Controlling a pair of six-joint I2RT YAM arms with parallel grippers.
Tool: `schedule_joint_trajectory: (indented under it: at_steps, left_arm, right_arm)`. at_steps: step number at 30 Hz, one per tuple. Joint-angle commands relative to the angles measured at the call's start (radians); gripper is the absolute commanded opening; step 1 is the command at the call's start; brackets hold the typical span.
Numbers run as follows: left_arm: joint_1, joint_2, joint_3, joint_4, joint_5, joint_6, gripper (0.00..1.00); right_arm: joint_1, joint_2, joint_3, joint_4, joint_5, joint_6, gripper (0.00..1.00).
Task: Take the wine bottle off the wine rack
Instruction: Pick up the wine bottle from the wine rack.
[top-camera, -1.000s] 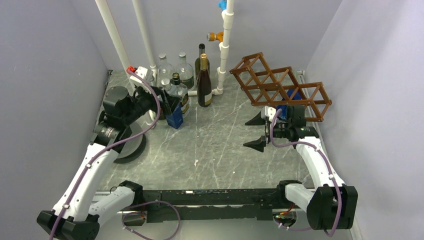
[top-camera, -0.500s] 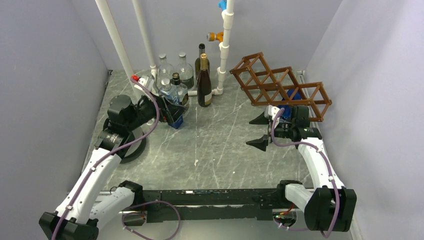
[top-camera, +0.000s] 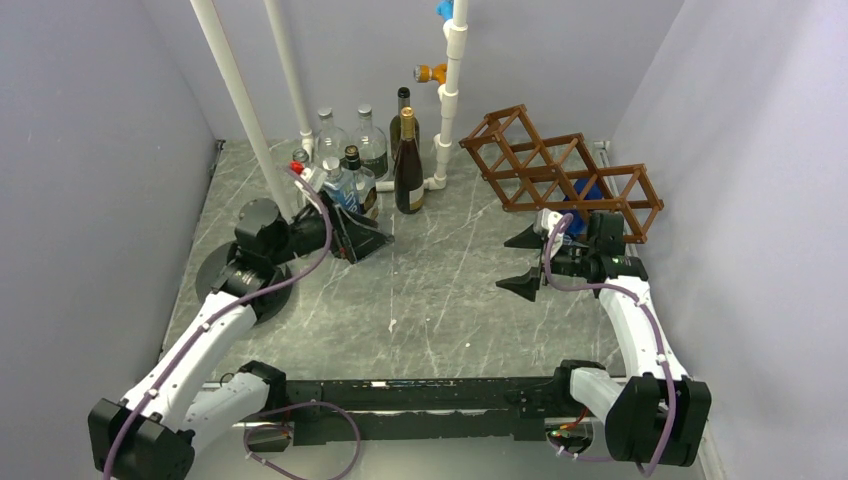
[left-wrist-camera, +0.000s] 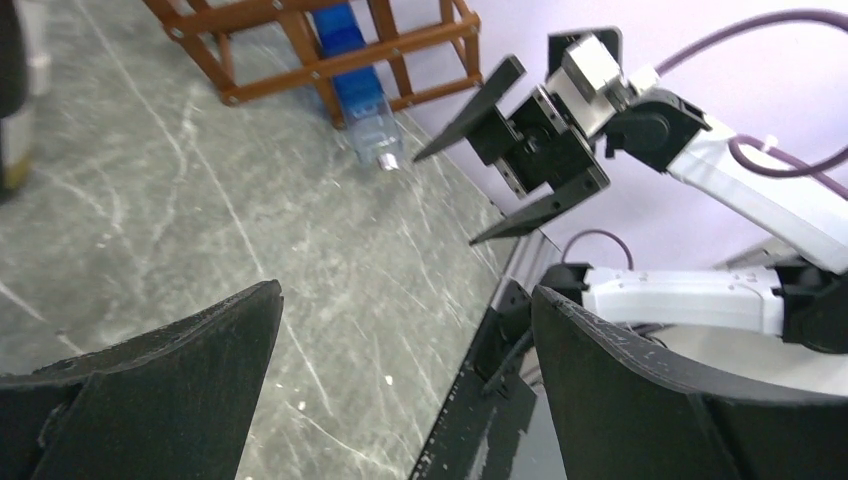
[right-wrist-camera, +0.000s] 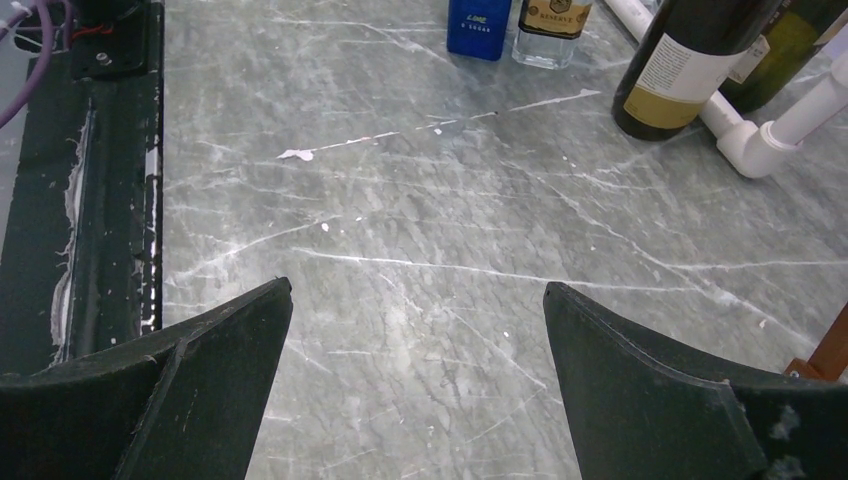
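The brown lattice wine rack (top-camera: 560, 172) lies at the back right, by the wall, and shows in the left wrist view as wine rack (left-wrist-camera: 300, 60). A blue wine bottle (left-wrist-camera: 352, 75) lies in a cell of the rack, neck poking out toward the table; from above only a bit of the bottle (top-camera: 590, 190) shows. My right gripper (top-camera: 503, 265) hovers open just in front of the rack, pointing left, empty; it shows as right gripper (right-wrist-camera: 416, 285) and right gripper (left-wrist-camera: 445, 200). My left gripper (top-camera: 375, 240) is open and empty at the left, facing the rack, also left gripper (left-wrist-camera: 405, 290).
Several upright bottles (top-camera: 408, 165) stand at the back centre beside white pipes (top-camera: 448, 120); a dark bottle (right-wrist-camera: 680, 70) and a blue box (right-wrist-camera: 480, 25) show in the right wrist view. A black disc (top-camera: 225, 285) lies at the left. Pale lavender walls close both sides.
The left arm has swung its gripper rightward, from beside the bottles to facing the rack. The right gripper has barely shifted. Both stay open.
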Motion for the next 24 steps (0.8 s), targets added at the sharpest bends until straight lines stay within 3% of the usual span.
schedule_joint_trajectory:
  at_steps: [1, 8, 16, 19, 24]
  left_arm:
    - [-0.086, 0.016, -0.004, 0.092, 0.027, -0.014, 1.0]
    - [-0.266, 0.073, 0.004, 0.073, -0.086, 0.055, 0.99]
    - [-0.356, 0.155, 0.01, 0.07, -0.153, 0.083, 1.0]
    - [-0.371, 0.166, -0.002, 0.075, -0.161, 0.089, 0.99]
    - [-0.378, 0.154, -0.045, 0.098, -0.171, 0.096, 0.99]
  right_arm:
    - [-0.016, -0.018, 0.027, -0.001, -0.012, 0.0, 1.0]
    - [-0.032, -0.02, 0.027, 0.002, -0.006, 0.016, 1.0]
    - [-0.057, -0.041, 0.048, 0.008, 0.064, 0.142, 1.0]
    - [-0.061, -0.044, 0.091, -0.069, 0.146, 0.185, 1.0]
    - [-0.063, -0.042, 0.169, -0.294, 0.259, 0.037, 1.0]
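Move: The blue bottle still lying low in the wine rack has its middle about 13 cm ahead of the right hand and 15 cm to its right, some 13 cm lower; its neck sticks out of the rack back towards the robot. The rack's middle is roughly 20 cm ahead and 16 cm right, and the standing brown wine bottle about 20 cm ahead and 20 cm left. From the left hand the blue bottle lies about 39 cm right, 13 cm ahead and 27 cm below. The left hand, open and empty, goes on away from the standing bottles towards the table's middle, about 9 cm to the right while drawing back some 5 cm, then sinking about as much in the later part, turning some 15 degrees clockwise. The right hand, also open, eases about 3 cm right towards the blue bottle, its left-pointing fingers swinging some 10 degrees clockwise, mostly late on, and touches nothing. ##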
